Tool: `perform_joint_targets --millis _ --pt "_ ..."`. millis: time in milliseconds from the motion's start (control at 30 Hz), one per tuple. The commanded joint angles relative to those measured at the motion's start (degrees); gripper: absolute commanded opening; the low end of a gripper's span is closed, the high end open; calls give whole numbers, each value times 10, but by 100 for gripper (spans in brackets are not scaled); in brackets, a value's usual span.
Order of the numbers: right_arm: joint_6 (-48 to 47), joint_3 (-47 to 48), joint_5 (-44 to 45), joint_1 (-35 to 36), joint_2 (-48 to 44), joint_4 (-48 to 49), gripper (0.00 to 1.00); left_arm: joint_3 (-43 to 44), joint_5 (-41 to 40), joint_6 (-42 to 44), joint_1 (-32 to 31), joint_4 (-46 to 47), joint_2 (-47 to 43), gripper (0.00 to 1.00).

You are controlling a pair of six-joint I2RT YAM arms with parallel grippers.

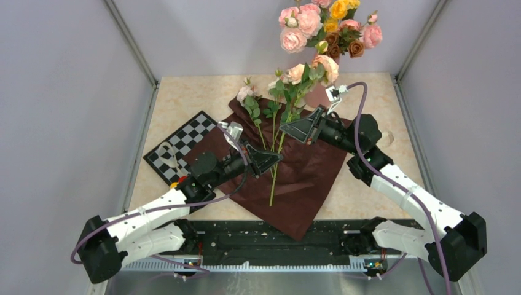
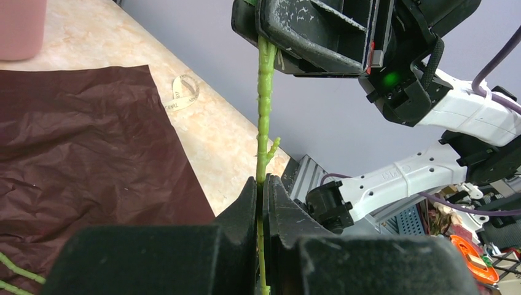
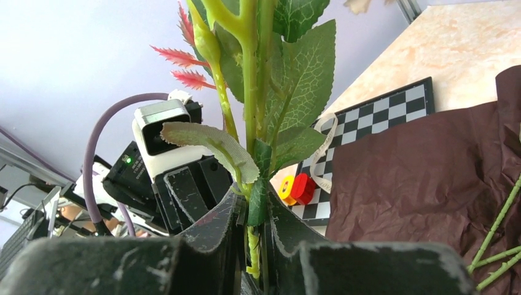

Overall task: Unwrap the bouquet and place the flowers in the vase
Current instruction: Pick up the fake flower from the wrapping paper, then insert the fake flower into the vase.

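Note:
The bouquet lies unwrapped: its dark red paper (image 1: pixel 307 178) is spread flat on the table. One of the flowers (image 1: pixel 307 74), with peach blooms and green leaves, is held up above the paper by its long stem (image 2: pixel 264 117). My left gripper (image 1: pixel 279 157) is shut on the lower stem (image 2: pixel 263 184). My right gripper (image 1: pixel 284 130) is shut higher up, on the stem and a leaf (image 3: pixel 257 212). Other small pale-bloomed flowers lie on the paper. The salmon-pink vase (image 1: pixel 319 96) stands behind, partly hidden by leaves; its base shows in the left wrist view (image 2: pixel 21 27).
Larger pink, yellow and brown roses (image 1: pixel 325 27) rise at the back. A checkerboard (image 1: pixel 184 144) with a cream ribbon (image 1: pixel 166 153) and red and yellow pieces (image 3: pixel 295 187) lies left of the paper. Another ribbon loop (image 2: pixel 184 92) lies right of it.

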Motion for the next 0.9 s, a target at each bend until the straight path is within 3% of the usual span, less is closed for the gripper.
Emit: perform_joint_targets --millis 0,100,333,433,633,700,867 --pt "-13 25 11 7 -9 18 0 27 10 10 -2 -1 7 0" --pt "-19 26 11 7 -14 17 0 35 11 13 -2 -12 14 1" --pt "-64 33 17 8 -29 -18 0 57 -9 29 -1 -55 20 75" --pt "-108 47 33 8 -41 -63 0 72 -21 54 2 -97 13 96" --pt "-247 102 130 10 -78 -205 0 155 -11 129 45 -284 9 99" --pt "-287 118 168 10 -90 -237 0 176 34 131 94 -337 15 99" --pt "-363 168 268 10 -100 -288 0 171 155 104 257 -351 12 99"
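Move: The upright flower's stem is already pinched by both hands, the right just under its leaves and the left lower down. From the right hand the vase stands roughly 36 cm ahead, 17 cm to the right and, at its middle, 20 cm lower. The flowers still lying on the wrapping paper are centred about 26 cm ahead of the left hand, 4 cm to its left and 27 cm below; the paper's middle is some 12 cm ahead, straight below that line. The flower passes wholly to the right hand, which keeps its pinch under the leaves while the left fingers open wide and come free of the lower stem. The left then swings forward and left, nearly 10 cm, over the paper; the right draws the flower about 6 cm right and 4 cm up, turning some 20 degrees clockwise and tipping, towards the vase side. ##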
